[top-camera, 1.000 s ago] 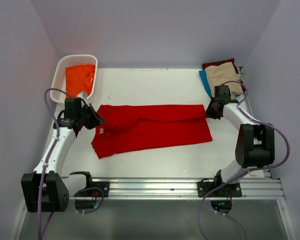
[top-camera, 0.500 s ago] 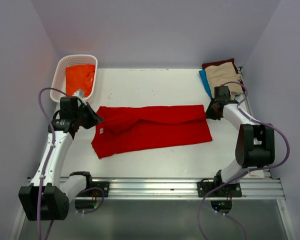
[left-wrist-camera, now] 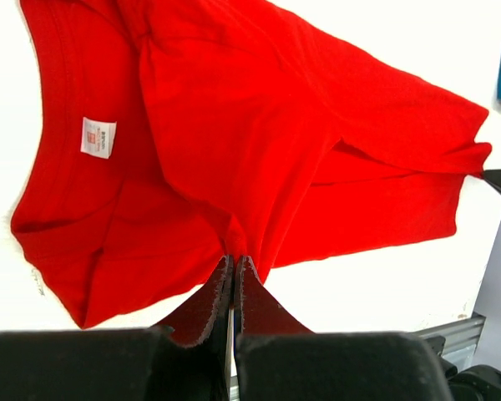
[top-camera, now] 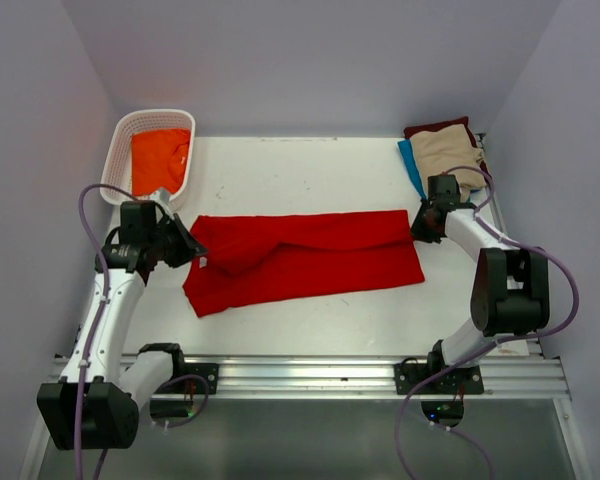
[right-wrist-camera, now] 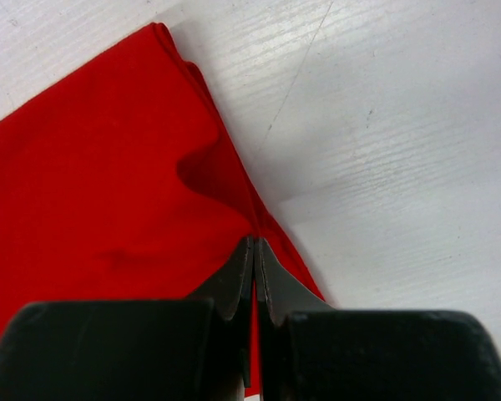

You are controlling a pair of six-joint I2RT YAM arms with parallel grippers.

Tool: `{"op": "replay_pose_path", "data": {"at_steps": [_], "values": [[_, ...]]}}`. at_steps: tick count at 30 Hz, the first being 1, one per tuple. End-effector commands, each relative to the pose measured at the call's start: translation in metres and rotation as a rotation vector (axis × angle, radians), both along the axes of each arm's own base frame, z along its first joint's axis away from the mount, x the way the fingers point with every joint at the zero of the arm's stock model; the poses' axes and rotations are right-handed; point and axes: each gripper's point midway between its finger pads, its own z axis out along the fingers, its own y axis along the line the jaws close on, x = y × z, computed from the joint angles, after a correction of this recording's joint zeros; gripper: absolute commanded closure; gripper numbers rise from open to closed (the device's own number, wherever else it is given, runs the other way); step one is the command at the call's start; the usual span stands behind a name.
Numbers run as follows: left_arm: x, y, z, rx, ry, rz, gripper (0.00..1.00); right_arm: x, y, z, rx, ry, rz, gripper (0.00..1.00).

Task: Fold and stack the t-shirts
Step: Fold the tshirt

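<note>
The large red t-shirt (top-camera: 310,255) lies spread out flat across the middle of the table, its white tag (left-wrist-camera: 98,137) near the left end. My left gripper (top-camera: 193,250) is shut on a fold at the shirt's left edge (left-wrist-camera: 234,261). On the opposite side, the right gripper (top-camera: 418,228) is shut on the shirt's right edge (right-wrist-camera: 255,244). The orange t-shirt (top-camera: 162,155) lies in the basket. Stacked at the back right are the beige t-shirt (top-camera: 448,150), the maroon one (top-camera: 438,128) and the blue one (top-camera: 410,162).
The white slotted basket (top-camera: 120,135) stands at the back left corner. A metal rail (top-camera: 360,375) runs along the near edge. Grey walls close in the left, right and back.
My left arm has shifted slightly left and nearer, still pinching the red shirt's left edge, which has lifted a little. The right arm has not moved.
</note>
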Motion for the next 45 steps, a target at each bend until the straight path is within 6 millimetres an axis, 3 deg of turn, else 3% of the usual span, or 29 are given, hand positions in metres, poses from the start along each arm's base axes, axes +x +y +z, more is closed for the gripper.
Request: {"op": "replay_pose_path", "data": {"at_steps": [1,8,15,24,32,33,34,35,37,38,39,41,45], "values": [[-0.010,0.001,-0.010,0.018,0.029,-0.030,1.00,-0.005,-0.002,0.002,-0.022,0.005,-0.002,1.00],[-0.007,0.019,-0.033,0.102,0.060,0.030,1.00,-0.004,-0.002,-0.002,-0.022,0.010,-0.002,1.00],[-0.007,0.023,-0.073,0.115,0.144,0.058,1.00,-0.006,-0.002,-0.003,-0.026,0.011,-0.002,1.00],[-0.017,0.022,-0.097,0.098,0.215,0.076,1.00,-0.006,-0.003,0.000,-0.027,0.004,-0.003,1.00],[-0.019,0.018,-0.103,0.063,0.244,0.106,1.00,-0.007,-0.003,-0.002,-0.026,0.006,-0.005,1.00],[-0.021,0.018,-0.104,0.061,0.253,0.106,0.90,-0.007,-0.002,-0.001,-0.028,0.006,-0.004,0.99],[-0.022,0.018,-0.104,0.058,0.256,0.106,0.78,-0.008,-0.002,0.000,-0.026,0.009,-0.003,0.86],[-0.024,0.017,-0.103,0.056,0.258,0.108,0.50,-0.008,-0.002,0.001,-0.028,0.011,-0.002,0.57],[-0.023,0.019,-0.097,0.058,0.245,0.127,0.29,-0.010,-0.004,0.008,-0.038,0.010,-0.007,0.38],[-0.021,0.019,-0.085,0.052,0.207,0.141,0.08,-0.010,-0.005,0.011,-0.044,0.006,-0.010,0.30],[-0.019,0.020,-0.077,0.051,0.183,0.147,0.00,-0.010,-0.006,0.016,-0.051,-0.003,-0.011,0.09],[-0.009,0.019,-0.048,0.037,0.072,0.162,0.00,-0.010,-0.008,0.034,-0.058,-0.046,-0.021,0.01],[0.009,0.021,-0.004,0.035,-0.099,0.166,0.00,-0.004,-0.006,0.058,-0.046,-0.120,-0.021,0.01]]}}
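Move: The left hand grips a fold of the red t-shirt's upper layer in the air; it is bound for the shirt's near-left part, about 2 cm back, 2 cm left and 11 cm below. The neck label lies some 8 cm ahead and 5 cm left of this hand, the near-left corner roughly 7 cm back and 7 cm left. The right hand pinches the right edge just above the table, its resting place 1 cm back and 1 cm below; the near-right corner is about 10 cm back and 2 cm right. Still pinching its fold, the left hand lowers it about 10 cm onto the shirt's near-left part, drifting slightly back and left while tipping some 15 degrees steeper, then opens wide, lets go and rises about 5 cm. The right hand keeps the right edge pinched almost in place, opens at nearly the same time, eases a little back and lifts clear by 2–3 cm. ##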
